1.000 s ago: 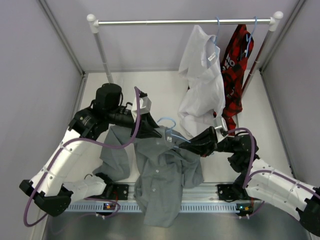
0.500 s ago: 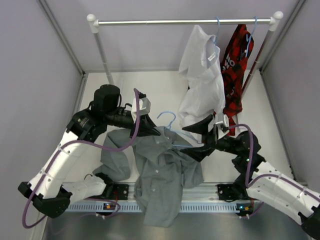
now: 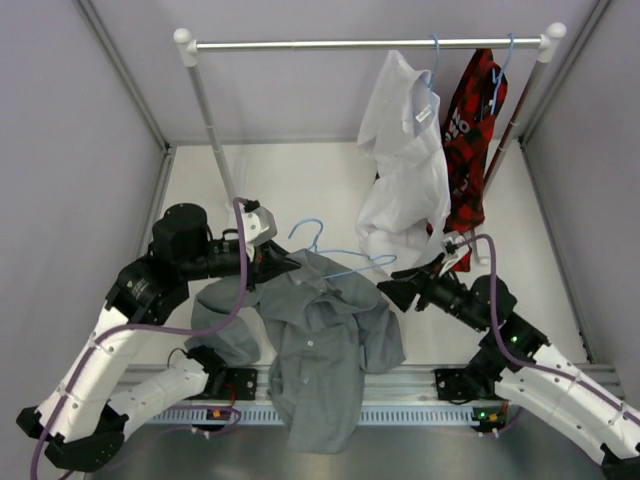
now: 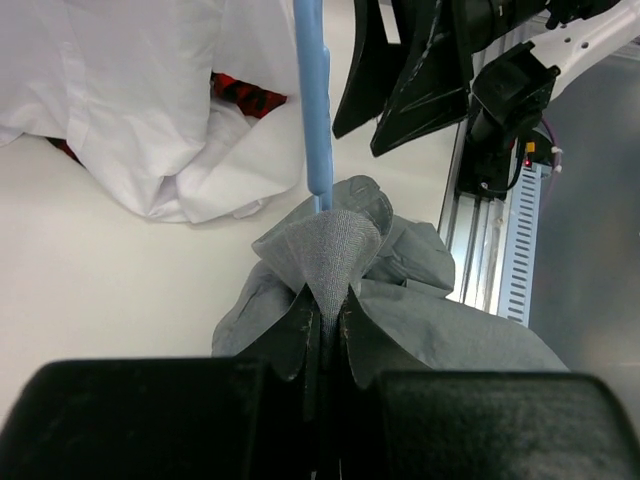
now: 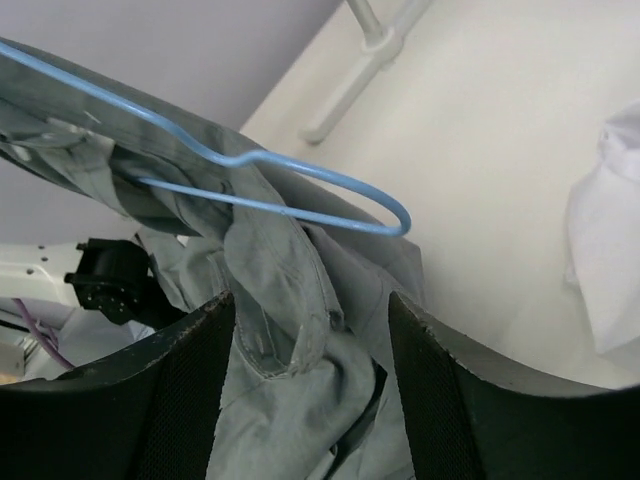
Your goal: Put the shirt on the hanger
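Observation:
The grey shirt (image 3: 322, 335) lies crumpled on the table between the arms, its lower part hanging over the front rail. The light-blue hanger (image 3: 338, 254) rests on the shirt's top. Its hook (image 3: 304, 231) points back-left and its right shoulder end (image 3: 386, 262) pokes bare out of the fabric. My left gripper (image 3: 287, 264) is shut on a pinch of the shirt (image 4: 328, 250), with the hanger's wire (image 4: 315, 100) just beyond it. My right gripper (image 3: 393, 291) is open and empty just right of the shirt. In the right wrist view, the shirt (image 5: 285, 300) and the hanger (image 5: 300, 195) lie between and beyond its fingers (image 5: 195, 390).
A clothes rack (image 3: 360, 43) stands at the back. A white shirt (image 3: 405, 165) and a red-and-black shirt (image 3: 472, 130) hang from it on blue hangers, the white one reaching the table close to my right gripper. A metal rail (image 3: 420, 410) runs along the near edge.
My right gripper has opened and drawn back to the right, off the shirt and hanger. My left arm has pulled left with the shirt, and the hanger's hook has swung left.

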You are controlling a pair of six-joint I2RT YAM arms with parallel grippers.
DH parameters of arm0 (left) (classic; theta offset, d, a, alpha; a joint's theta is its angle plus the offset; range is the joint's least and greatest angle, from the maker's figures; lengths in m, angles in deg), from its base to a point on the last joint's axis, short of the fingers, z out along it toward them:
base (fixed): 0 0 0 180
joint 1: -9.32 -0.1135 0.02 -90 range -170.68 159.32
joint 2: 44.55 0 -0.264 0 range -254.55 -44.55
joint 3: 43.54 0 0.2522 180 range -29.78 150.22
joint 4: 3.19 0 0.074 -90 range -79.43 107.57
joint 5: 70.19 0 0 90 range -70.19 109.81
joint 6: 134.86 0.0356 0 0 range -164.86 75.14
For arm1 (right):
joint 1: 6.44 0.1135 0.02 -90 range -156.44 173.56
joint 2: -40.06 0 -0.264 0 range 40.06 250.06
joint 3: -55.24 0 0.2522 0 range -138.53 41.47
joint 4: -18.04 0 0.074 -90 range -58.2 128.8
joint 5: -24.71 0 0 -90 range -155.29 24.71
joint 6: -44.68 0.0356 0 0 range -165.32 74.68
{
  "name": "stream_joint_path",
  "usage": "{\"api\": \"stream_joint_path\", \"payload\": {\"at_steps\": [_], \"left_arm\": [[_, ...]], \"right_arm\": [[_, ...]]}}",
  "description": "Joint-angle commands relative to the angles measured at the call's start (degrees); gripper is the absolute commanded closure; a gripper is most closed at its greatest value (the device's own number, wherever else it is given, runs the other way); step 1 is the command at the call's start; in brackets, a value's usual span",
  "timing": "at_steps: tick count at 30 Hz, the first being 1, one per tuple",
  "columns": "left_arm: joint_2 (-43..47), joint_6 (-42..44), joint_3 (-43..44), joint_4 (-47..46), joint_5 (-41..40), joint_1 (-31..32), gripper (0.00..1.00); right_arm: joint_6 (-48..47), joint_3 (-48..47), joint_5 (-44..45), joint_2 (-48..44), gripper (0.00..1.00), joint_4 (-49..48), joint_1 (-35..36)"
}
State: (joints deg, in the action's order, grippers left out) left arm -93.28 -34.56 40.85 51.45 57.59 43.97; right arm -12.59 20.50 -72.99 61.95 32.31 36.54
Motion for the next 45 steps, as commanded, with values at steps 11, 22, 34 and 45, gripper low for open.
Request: {"api": "stream_joint_path", "payload": {"at_steps": [11,22,34,45], "left_arm": [[2.94,-3.1,-3.04,-9.24,-4.38,0.06,1.0],[3.64,-2.92,-4.01,-9.51,-5.69,0.06,1.0],[12.61,-1.08,-9.1,-10.3,-9.3,0.06,1.0],[12.26,-0.29,-10.6,-10.74,-13.96,0.24,1.0]], "right_arm": [[4.62,2.69,-8.46,14.49,0.6,-15.35,-0.35],[1.91,1.38,-5.14,17.23,1.0,-12.75,-0.53],[-10.32,-21.99,-1.87,29.26,1.0,12.57,-10.54],[-13.22,-36.15,-2.67,31.63,1.0,21.27,-15.03]]}}
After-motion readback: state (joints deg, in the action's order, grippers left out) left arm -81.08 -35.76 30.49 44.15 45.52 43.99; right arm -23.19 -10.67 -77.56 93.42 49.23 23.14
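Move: The near right collar edge of the grey shirt, to be gripped, lies about 4 cm left of the open right gripper and 6 cm below, neither ahead nor back. The hanger's right end is about 5 cm straight ahead and about level. The hanger hook stands some 15 cm left and 10 cm ahead; the white shirt hangs about 18 cm ahead, 3 cm right. From the left gripper, still pinching the shirt, that edge is about 14 cm right, 5 cm back, 9 cm below. Sink the right gripper about 6 cm while sliding 4 cm left, tipping its fingers down some 10 degrees, and shut them on the shirt's collar edge. Then pull that edge forward about 10 cm and up nearly as far, easing right, to bring it over the hanger's right end. Keep the left pinch and, during the pull, draw it about 3 cm left. ##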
